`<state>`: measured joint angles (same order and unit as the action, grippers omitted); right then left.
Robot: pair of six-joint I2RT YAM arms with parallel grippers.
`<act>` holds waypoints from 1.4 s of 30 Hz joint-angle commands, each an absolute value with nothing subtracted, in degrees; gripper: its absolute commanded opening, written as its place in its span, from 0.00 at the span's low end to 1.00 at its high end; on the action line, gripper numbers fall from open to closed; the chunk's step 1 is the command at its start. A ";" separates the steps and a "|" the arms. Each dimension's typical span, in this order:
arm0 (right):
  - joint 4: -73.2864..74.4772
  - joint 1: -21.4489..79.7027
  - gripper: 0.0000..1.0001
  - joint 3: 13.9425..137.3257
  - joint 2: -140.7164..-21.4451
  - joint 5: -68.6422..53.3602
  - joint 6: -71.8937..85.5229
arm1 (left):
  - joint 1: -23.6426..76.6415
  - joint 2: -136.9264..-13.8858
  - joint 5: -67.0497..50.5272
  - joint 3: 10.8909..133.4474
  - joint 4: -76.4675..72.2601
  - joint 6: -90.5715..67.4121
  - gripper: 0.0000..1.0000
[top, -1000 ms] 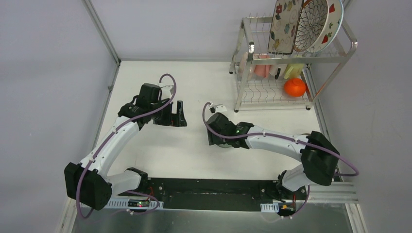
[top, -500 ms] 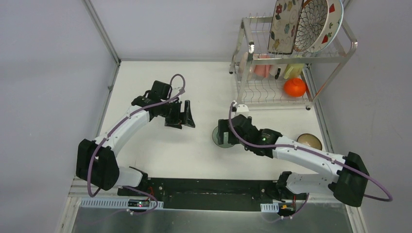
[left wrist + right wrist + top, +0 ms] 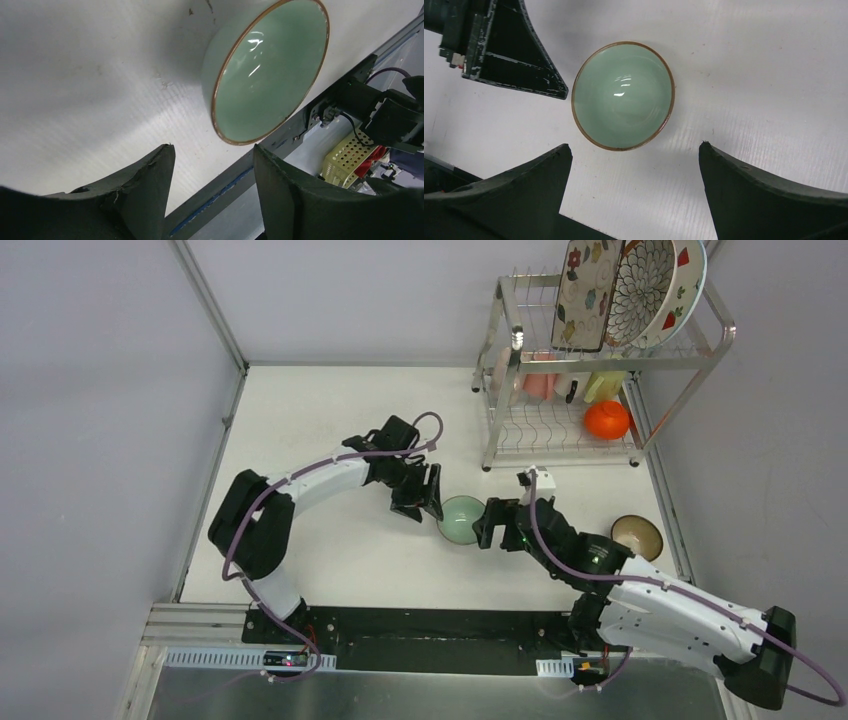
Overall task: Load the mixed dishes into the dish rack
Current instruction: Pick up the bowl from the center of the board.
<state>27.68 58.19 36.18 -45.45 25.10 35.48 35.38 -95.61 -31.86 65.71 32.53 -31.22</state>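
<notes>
A pale green bowl (image 3: 461,519) with a brown rim stands upright on the white table, between my two grippers. My left gripper (image 3: 420,502) hangs just left of it, open and holding nothing; in the left wrist view the bowl (image 3: 265,75) lies ahead of the left gripper (image 3: 212,147). My right gripper (image 3: 487,525) is just right of the bowl, wide open and holding nothing. In the right wrist view the bowl (image 3: 623,95) sits ahead of the right gripper (image 3: 635,145). A dark brown bowl (image 3: 637,536) rests near the table's right edge.
The dish rack (image 3: 508,308) stands at the back right. Its upper shelf holds a floral rectangular plate (image 3: 587,290), a brown-petal plate (image 3: 640,285) and a strawberry plate (image 3: 685,290). Below are a pink cup (image 3: 540,385), a yellow cup (image 3: 603,387) and a red-orange bowl (image 3: 607,420).
My left arm has swung right, up to the green bowl. My right arm has drawn back to the bowl's right side with its jaws wider, uncovering the green and brown bowls.
</notes>
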 commanded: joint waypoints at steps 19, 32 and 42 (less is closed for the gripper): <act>19.84 58.01 0.99 31.29 -42.99 19.21 42.49 | 38.41 -102.69 -25.65 71.89 29.18 -31.11 0.07; 14.32 58.01 1.00 31.10 -42.32 17.79 43.70 | 37.40 -95.06 -24.97 67.69 26.32 -32.36 0.00; 9.93 58.01 1.00 34.31 -43.39 15.71 43.46 | 32.42 -82.77 -30.94 56.14 14.11 -40.67 0.00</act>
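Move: The green bowl stands close to the left hand: its middle is some 7 cm to the right, about level with the hand fore and aft, and 6 cm below. The dish rack's near left foot is about 11 cm ahead and 12 cm to the right of the left hand, and the brown bowl some 43 cm to its right and 3 cm back. From the right hand, the green bowl lies about 5 cm left, 2 cm ahead and 10 cm down. The left hand sinks 4 cm, pinches the bowl's left rim, lifts and draws left; right hand follows, open. ##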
